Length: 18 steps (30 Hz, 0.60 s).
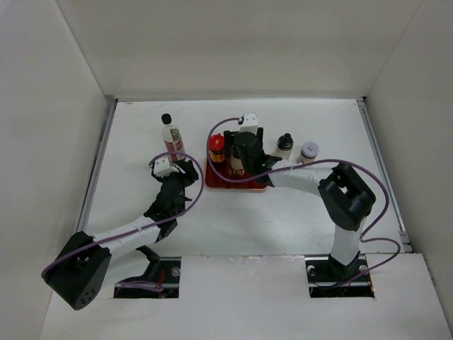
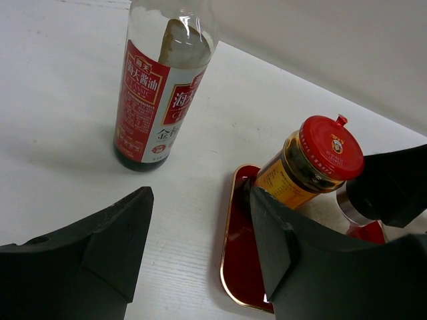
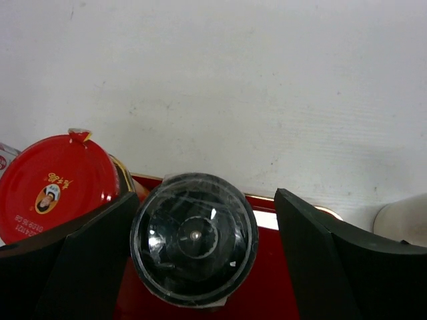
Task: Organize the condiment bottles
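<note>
A red tray holds the red-capped jar and, beside it, a jar with a glossy dark-looking lid. My right gripper straddles that jar from above with its jaws open. The left finger is against the jar and the right finger stands clear of it. The tall slim bottle with the red-white label stands on the table left of the tray. My left gripper is open and empty, well above the table between that bottle and the tray's corner.
A black-capped beige bottle and a pale-lidded jar stand on the table right of the tray. White walls enclose the table on three sides. The red-capped jar stands just beyond my left gripper's right finger.
</note>
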Motion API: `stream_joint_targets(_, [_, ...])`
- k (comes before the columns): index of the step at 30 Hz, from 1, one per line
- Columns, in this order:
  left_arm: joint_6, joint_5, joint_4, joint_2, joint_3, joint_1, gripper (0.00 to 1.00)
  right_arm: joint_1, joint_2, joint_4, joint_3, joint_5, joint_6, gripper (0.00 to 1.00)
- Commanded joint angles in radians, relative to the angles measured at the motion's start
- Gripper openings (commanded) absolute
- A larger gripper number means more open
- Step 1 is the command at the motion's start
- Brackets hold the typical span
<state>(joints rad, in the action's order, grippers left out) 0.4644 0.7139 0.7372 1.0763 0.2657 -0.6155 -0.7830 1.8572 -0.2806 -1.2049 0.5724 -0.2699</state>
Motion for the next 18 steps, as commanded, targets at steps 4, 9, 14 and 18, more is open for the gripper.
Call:
stream_joint_targets(4, [0.01,-0.01,0.059,-0.003,0.001,0.006,0.58,0.009,-0.096,-0.019,-0.013,0.049,-0.014,0.92])
stream_joint_targets(9, [0.01,-0.01,0.059,-0.007,0.003,0.0,0.58,0.053,-0.248,-0.02,0.115,0.055,-0.022,0.92])
stream_joint_targets(14, [0.011,-0.011,0.057,-0.006,0.003,-0.003,0.58,0.15,-0.317,-0.012,0.208,0.102,-0.037,0.91])
stream_joint_targets(18, [0.013,-0.011,0.062,0.019,0.007,0.003,0.58,0.219,-0.31,0.006,0.22,0.133,-0.048,0.92])
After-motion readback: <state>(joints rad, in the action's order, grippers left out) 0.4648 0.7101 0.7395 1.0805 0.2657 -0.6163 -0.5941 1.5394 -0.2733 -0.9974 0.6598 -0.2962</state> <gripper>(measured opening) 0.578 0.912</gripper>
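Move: The black-capped bottle, next in line, stands roughly 15 cm to the right of the right hand, 3 cm farther out and 5 cm lower. The glass shaker is directly beneath the hand point between the open fingers, its middle about 5 cm down; the red-lidded jar is about 6 cm left and 2 cm ahead. The white-lidded jar lies some 21 cm right, 3 cm ahead. From the left hand, the black-capped bottle is about 32 cm right, 13 cm ahead. The glass shaker, already released on the tray, is left behind as the right hand lifts off its cap with fingers still wide open, then sweeps about 13 cm right at a height some 6 cm greater, towards the black-capped bottle. On the way the hand turns some 15 degrees clockwise and its fingertips tip up slightly. ##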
